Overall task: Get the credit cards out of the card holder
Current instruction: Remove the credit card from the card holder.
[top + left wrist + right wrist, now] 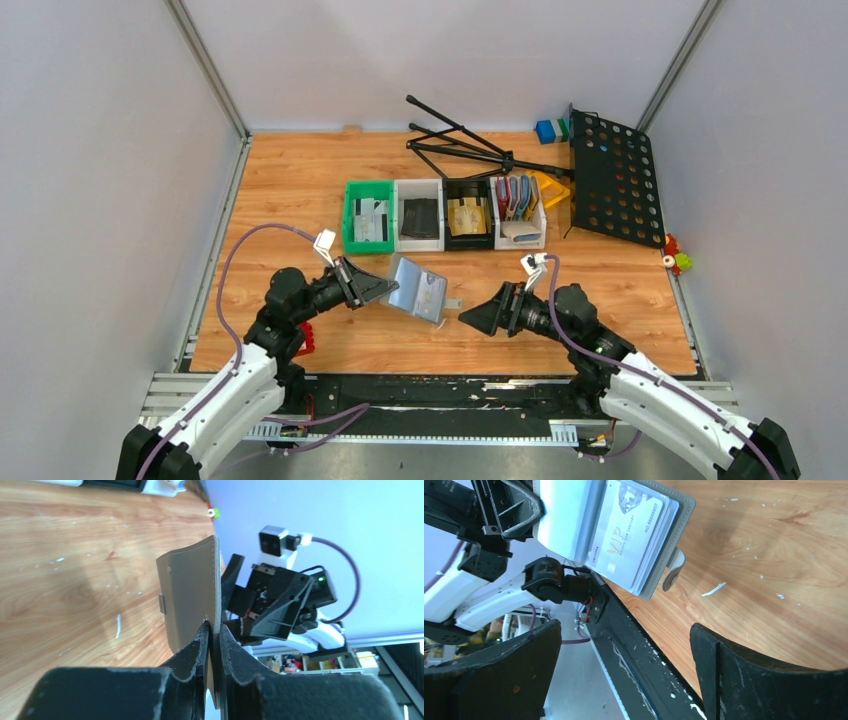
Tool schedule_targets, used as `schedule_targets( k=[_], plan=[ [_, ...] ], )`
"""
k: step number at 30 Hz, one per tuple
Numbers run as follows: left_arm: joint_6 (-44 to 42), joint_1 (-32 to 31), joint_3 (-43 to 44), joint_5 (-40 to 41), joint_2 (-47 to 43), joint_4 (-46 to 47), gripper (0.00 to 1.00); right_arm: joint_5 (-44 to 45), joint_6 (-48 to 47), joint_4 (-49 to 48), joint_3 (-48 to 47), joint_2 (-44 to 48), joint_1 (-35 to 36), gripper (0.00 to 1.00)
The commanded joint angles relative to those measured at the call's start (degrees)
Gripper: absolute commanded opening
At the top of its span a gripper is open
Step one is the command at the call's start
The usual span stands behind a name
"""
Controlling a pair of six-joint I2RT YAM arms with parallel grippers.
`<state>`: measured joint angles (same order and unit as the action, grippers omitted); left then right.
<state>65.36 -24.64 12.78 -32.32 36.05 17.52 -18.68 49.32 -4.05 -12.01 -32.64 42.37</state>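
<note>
The grey-blue card holder [408, 284] hangs open and tilted well above the table, near the front middle. My left gripper [391, 288] is shut on its left edge; in the left wrist view the holder [187, 592] stands edge-on, pinched between the fingertips of that gripper [214, 629]. The credit cards [624, 535] sit stacked in the holder's inner pocket [676, 525], a whitish one printed "VIP" on top. My right gripper [468, 318] is open wide, pointing left at the holder from a short distance, not touching it. Nothing lies between the fingers of the right gripper [624, 630].
A row of small bins stands behind: green [368, 217], white [419, 215], black [468, 213], and a white one with red and blue holders [520, 210]. A black perforated music stand [612, 178] lies at the back right. Small toys [678, 260] sit by the right edge.
</note>
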Motion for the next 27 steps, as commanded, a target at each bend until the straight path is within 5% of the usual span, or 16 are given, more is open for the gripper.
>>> schedule_targets(
  k=[1, 17, 27],
  plan=[
    [6.72, 0.18, 0.51, -1.08, -1.72, 8.2, 0.16, -0.78, 4.85, -7.08, 0.02, 0.9, 1.06, 1.0],
    [22.42, 0.12, -2.22, 0.16, -0.53, 31.67, 0.13, -2.14, 11.41, -29.55, -3.2, -15.59, 4.32, 1.0],
    [25.01, 0.12, -3.1, -0.8, -0.99, 35.8, 0.13, -4.55, 11.44, -32.47, -9.93, -17.0, 4.35, 0.95]
  ],
)
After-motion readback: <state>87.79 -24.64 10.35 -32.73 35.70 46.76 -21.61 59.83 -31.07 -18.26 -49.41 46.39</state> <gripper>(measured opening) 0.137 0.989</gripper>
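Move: Some 8 cm to the left of the right hand, about 4 cm farther out and slightly higher, the credit card sits in the opened card holder. The holder's strap is about 4 cm to the right hand's left and 2 cm ahead. On the table the paper scrap lies about 10 cm left, 1 cm back and 13 cm down. The left hand, gripping the holder's left side, has the card about 7 cm to its right, 1 cm back, nearly level. Lifting the card holder about 10 cm, the left hand keeps its pinch on the left side and tips its fingers upward some 25 degrees. The right hand, fingers staying wide open, first eases left towards the card side, then climbs quickly, ending about 8 cm higher and 5 cm farther left with its fingers also tipped up; its fingertips come close around the holder's near right corner, though contact can't be made out. ##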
